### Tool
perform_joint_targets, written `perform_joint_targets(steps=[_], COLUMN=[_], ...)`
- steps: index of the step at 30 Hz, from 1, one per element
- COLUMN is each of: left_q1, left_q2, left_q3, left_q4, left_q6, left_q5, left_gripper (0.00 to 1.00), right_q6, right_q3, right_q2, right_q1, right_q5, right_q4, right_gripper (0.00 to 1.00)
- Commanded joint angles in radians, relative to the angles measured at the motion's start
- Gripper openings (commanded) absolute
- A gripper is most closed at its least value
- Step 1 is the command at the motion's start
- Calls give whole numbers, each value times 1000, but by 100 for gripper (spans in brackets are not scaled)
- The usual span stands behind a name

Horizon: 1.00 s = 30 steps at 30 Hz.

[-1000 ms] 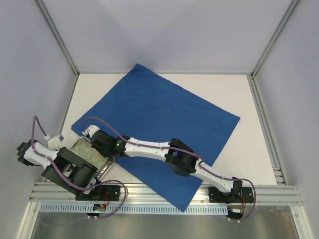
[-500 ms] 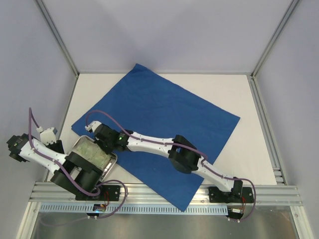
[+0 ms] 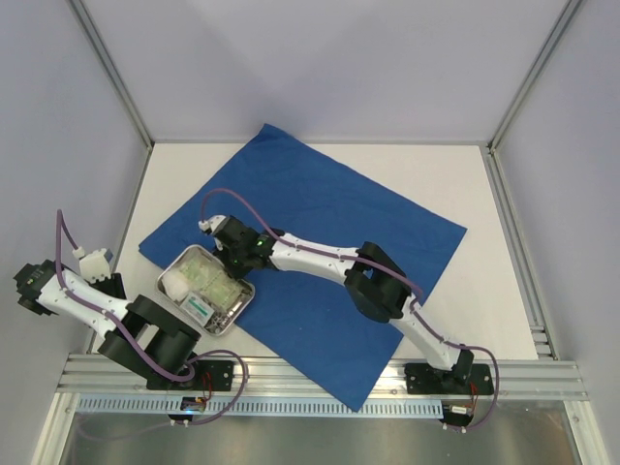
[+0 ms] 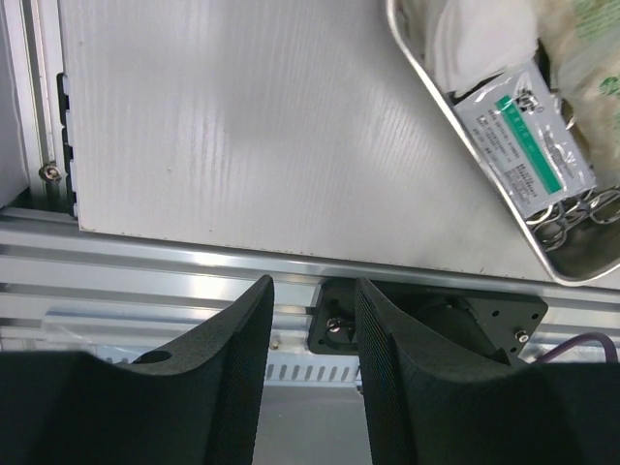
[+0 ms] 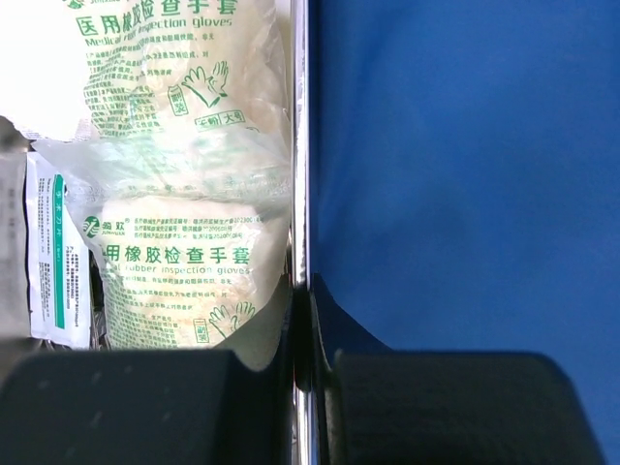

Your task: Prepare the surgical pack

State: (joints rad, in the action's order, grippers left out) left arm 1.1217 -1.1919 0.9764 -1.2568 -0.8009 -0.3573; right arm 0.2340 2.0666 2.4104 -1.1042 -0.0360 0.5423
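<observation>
The surgical pack's blue drape (image 3: 329,232) lies spread flat across the table. A steel tray (image 3: 250,294) straddles its near-left edge, holding glove packets (image 5: 174,262), a green-striped packet (image 4: 523,136) and white gauze. My right gripper (image 3: 232,254) reaches across the drape and is shut on the tray's far rim (image 5: 299,145), the jaws (image 5: 308,329) pinching the thin steel edge, with blue drape (image 5: 465,174) beside it. My left gripper (image 3: 109,284) hangs at the table's left side, apart from the tray. It is open (image 4: 313,368) with nothing between its fingers.
The aluminium rail (image 3: 320,373) with both arm bases runs along the near edge. White enclosure walls and frame posts (image 3: 116,82) bound the table. Steel instruments (image 4: 581,208) lie in the tray's corner (image 4: 455,126). Bare white tabletop (image 4: 242,126) shows left of the tray.
The right gripper dragged the tray away from the rail and to the right, partly onto the drape. The left arm rose a little, its jaws wider.
</observation>
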Motion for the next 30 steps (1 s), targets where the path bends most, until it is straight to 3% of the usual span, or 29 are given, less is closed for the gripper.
perform_joint_targets(steps=[1,8,15,19,24,30], left_q1=[4,6,6,6,4,4], left_q2=[3,-8,-11,-11,-9,-5], left_q3=[2,1,7,8,7,10], left_q4=[-15,-18,-16,-19,-24,-26], left_q6=[-27,-34,-34,-34,-44,-49], left_q5=[-17,-12,-19,-20,-19,-12], left_gripper=[48,48,48,48,48,48], right_q6=[8,-117,-465,-643,-834,-1093], right_q3=[-65,-266,-401,-451,-592,-619], right_q2=[-155,-253,-318,-330,-399,-386], right_q1=[61,168,286,348,432,495], right_q5=[-71,-153,-285,-278,-260,-96], right_q4=[-105,-120,-6,99,96,111], right_gripper=[0,0,0,0,1,0])
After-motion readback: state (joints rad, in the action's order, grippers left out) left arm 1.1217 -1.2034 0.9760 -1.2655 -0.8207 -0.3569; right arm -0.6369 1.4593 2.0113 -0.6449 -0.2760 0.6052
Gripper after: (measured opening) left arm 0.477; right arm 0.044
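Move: The right hand's shut fingers already hold the far right rim of the filled metal tray, whose middle lies about 7 cm to the left and 3 cm back. It is bound for the middle of the blue cloth, some 18 cm to the hand's right and 5 cm ahead. In the tray, the glove bags lie about 5 cm left and 1 cm back, the green-striped packet about 9 cm left and 8 cm back. From the left hand, the tray is roughly 18 cm right, 12 cm ahead and 9 cm below. Rightward and forward on a slant at first, then almost straight right, the right hand takes the tray low over the blue cloth towards its middle, about 25 cm right and 8 cm forward in all, sinking only about 1 cm. The fingers keep their pinch on the rim, and in the later half the wrist turns some 20 degrees counter-clockwise and tilts a little. ##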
